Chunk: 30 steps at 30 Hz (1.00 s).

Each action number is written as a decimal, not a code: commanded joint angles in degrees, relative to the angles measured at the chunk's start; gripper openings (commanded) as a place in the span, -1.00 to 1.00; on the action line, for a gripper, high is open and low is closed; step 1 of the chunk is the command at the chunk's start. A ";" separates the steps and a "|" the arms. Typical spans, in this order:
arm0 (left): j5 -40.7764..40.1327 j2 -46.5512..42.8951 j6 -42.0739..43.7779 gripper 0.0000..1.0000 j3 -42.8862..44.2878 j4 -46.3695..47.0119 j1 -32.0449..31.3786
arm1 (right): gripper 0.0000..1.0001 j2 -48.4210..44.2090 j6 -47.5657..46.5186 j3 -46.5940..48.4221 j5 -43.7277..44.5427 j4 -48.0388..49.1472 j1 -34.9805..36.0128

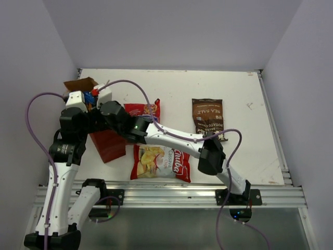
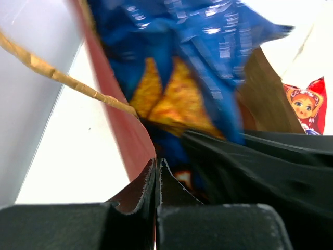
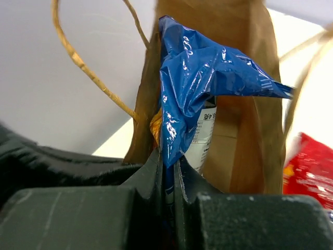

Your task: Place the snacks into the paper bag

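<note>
The red paper bag [image 1: 109,146] stands at the left of the table, its brown mouth facing up. My left gripper [image 1: 83,103] [image 2: 157,162] is shut on the bag's red side wall [image 2: 117,120] at the rim. My right gripper [image 1: 99,99] [image 3: 167,156] is shut on the crumpled blue Doritos bag [image 3: 203,67] [image 2: 208,47], which sits in the mouth against the kraft inside [image 3: 244,130]. On the table lie a red snack [image 1: 143,110] [image 2: 307,107], the red-white cassava chips [image 1: 158,162] and the brown Kettle bag [image 1: 207,115].
A string handle [image 2: 57,75] [image 3: 83,67] hangs loose beside the paper bag's mouth. White walls close the table on the left, back and right. The right arm [image 1: 177,140] reaches across over the cassava chips. A metal rail [image 1: 166,195] runs along the near edge.
</note>
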 commanded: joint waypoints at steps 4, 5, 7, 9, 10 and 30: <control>-1.55 0.08 0.51 -1.00 1.27 2.81 0.07 | -0.71 -10.60 -4.94 4.25 4.61 -4.84 2.27; -1.55 0.17 0.51 -1.00 1.44 2.81 0.07 | -0.38 -10.51 -6.25 5.13 4.09 -6.94 2.27; -1.64 0.35 0.51 -1.00 1.62 2.55 0.07 | 0.31 -11.56 -8.10 5.49 3.56 -7.31 2.62; -1.64 0.70 0.51 -1.00 1.71 2.55 0.07 | 0.49 -15.14 -12.14 2.00 3.20 -4.34 2.88; -1.56 0.87 0.51 -1.00 1.71 2.55 0.07 | 0.54 -16.73 -13.29 0.58 3.03 -3.10 2.89; -3.14 1.75 0.43 -1.00 2.06 2.37 0.07 | 0.83 -40.22 2.78 -49.59 8.31 -4.07 -17.67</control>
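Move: The right hand, still pinching the blue Doritos, is at the paper bag's mouth; the bag's middle lies roughly 6 cm ahead, 2 cm left and 14 cm below. From this hand the red snack bag is about 13 cm ahead and 16 cm right, the Cassava chips some 8 cm back and 27 cm right, both around 27 cm lower. From the left hand, the paper bag's middle is about 8 cm ahead, 4 cm right and 11 cm down. The right fingers spread wide and let go of the Doritos as the hand rises about 18 cm out of the paper bag's mouth, backing off slightly to the right. It then swings right, nearly 30 cm in all, finally dropping back down and reaching forward past the red snack bag, turning some 25 degrees clockwise. The left hand stays put, still pinching the paper bag's rim. ##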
